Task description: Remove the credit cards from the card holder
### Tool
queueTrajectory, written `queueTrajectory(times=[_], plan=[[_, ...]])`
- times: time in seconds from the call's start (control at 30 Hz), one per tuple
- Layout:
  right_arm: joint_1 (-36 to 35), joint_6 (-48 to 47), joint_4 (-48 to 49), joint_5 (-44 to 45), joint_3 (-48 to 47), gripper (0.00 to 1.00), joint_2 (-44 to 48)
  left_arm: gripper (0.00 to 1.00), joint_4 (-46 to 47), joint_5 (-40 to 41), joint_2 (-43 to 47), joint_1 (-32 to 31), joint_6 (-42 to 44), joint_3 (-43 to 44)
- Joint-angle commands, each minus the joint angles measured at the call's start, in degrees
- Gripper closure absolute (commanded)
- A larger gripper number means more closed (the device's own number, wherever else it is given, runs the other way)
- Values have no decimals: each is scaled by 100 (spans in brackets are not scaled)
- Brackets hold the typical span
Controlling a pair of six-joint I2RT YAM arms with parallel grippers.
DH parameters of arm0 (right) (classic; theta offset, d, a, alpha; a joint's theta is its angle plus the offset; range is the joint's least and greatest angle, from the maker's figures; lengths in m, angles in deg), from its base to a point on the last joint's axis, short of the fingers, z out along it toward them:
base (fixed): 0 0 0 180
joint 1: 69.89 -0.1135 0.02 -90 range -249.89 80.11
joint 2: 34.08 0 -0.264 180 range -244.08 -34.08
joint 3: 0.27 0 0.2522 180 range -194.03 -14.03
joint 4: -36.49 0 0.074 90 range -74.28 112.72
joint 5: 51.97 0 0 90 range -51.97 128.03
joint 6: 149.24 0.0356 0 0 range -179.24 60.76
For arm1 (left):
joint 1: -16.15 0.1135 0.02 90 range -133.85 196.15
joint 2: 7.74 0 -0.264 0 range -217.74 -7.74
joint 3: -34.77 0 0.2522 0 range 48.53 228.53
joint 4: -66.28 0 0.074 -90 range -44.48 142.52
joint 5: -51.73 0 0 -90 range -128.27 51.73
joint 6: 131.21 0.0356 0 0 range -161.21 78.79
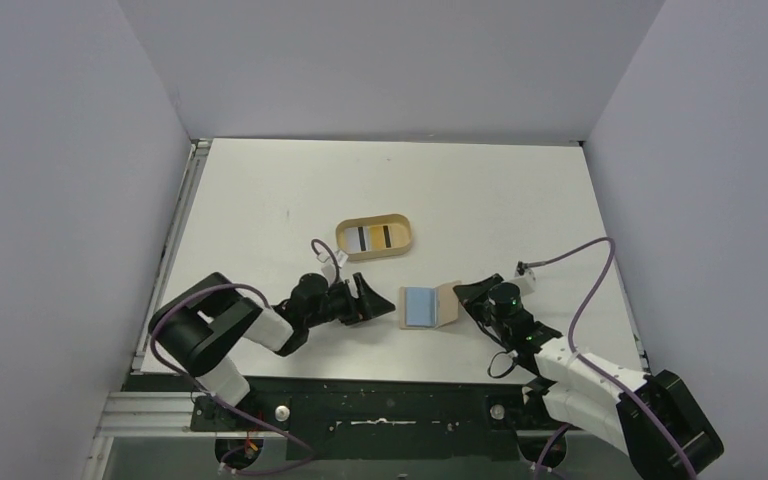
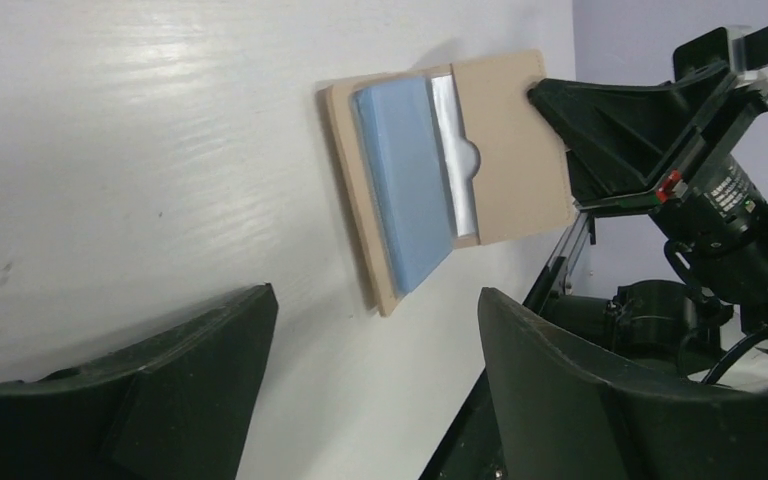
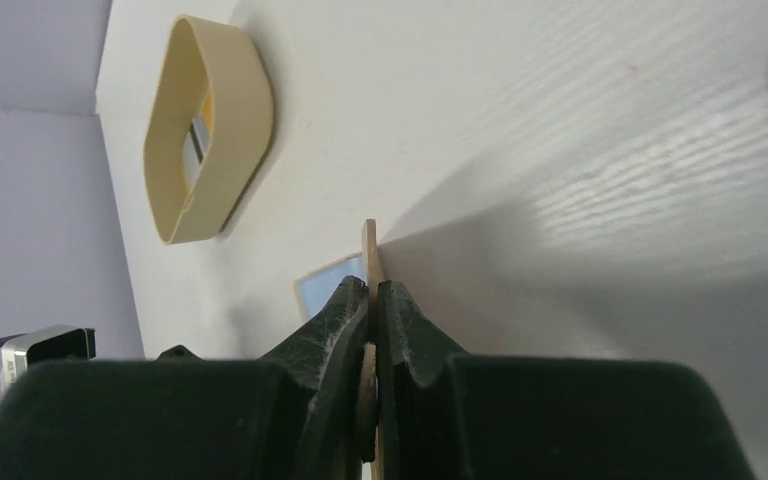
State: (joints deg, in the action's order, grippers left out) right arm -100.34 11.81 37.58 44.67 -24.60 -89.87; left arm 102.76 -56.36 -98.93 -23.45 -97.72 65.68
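The tan card holder [image 1: 446, 305] lies open on the table between the two arms. A pale blue credit card [image 1: 419, 306] sticks out of its pocket toward the left, with a whitish card [image 2: 454, 140] under it in the same pocket. My right gripper [image 1: 472, 292] is shut on the holder's right flap, whose thin tan edge [image 3: 369, 240] is pinched between the fingers. My left gripper [image 1: 372, 300] is open just left of the holder. Its fingertips stand apart around bare table, short of the blue card [image 2: 405, 185] and the holder's near corner [image 2: 388, 300].
An oval tan tray [image 1: 374, 238] with a raised rim sits behind the holder and holds striped cards. It also shows in the right wrist view as the tray [image 3: 210, 130]. Purple cables loop beside both arms. Grey walls enclose the table.
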Motion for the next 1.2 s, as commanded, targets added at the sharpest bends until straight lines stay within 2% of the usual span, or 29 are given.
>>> queueTrajectory(times=[0.0, 0.07, 0.17, 0.37, 0.5, 0.77, 0.9, 1.0, 1.07, 1.17], plan=[[-30, 220, 491, 342, 293, 100, -22, 31, 1701, 297, -1156, -243, -903, 14], [-22, 190, 863, 176, 333, 100, -188, 36, 2714, 236, -1888, -284, -1381, 79], [-16, 97, 1279, -12, 298, 100, -524, 40, 2989, 150, -2497, -412, -1732, 316], [-29, 61, 1671, -126, 312, 100, -765, 45, 2969, 331, -2281, -496, -1759, 209], [-21, 27, 1783, -173, 343, 100, -789, 61, 3009, 418, -2164, -464, -1793, -18], [-15, -49, 2005, -303, 353, 100, -917, 71, 3001, 473, -2034, -395, -1705, -79], [-20, -72, 2103, -371, 328, 100, -1009, 86, 3001, 436, -2065, -409, -1693, 40], [-22, -90, 2153, -421, 325, 100, -1062, 91, 3001, 455, -1976, -404, -1639, 51], [-21, -91, 2179, -435, 325, 100, -1094, 98, 3001, 439, -1926, -404, -1596, 60], [-22, -104, 2208, -464, 326, 100, -1163, 100, 3001, 438, -1808, -402, -1570, 16]])
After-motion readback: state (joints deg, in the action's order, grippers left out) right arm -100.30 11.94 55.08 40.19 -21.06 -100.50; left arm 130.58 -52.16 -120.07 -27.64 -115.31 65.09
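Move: The card holder lies open flat beside my left hand, its left edge about 5 cm to my right, 1 cm ahead and 2 cm lower. Its blue sleeve is roughly 8 cm to my right and 1 cm ahead, at the same height as that edge. The tray stands some 14 cm ahead of my left hand, 1 cm left. From my right hand, which already grips the right flap, the holder's left edge is about 11 cm left and 3 cm back. I thrust my open left hand about 5 cm to the right to the holder's left edge, turning the wrist some 15 degrees, then draw it back 2 cm while sinking 2 cm and shutting the fingers to pinch that edge near its close-in end. My right hand keeps its grip on the flap, dips over 2 cm, then eases left and slightly up. ##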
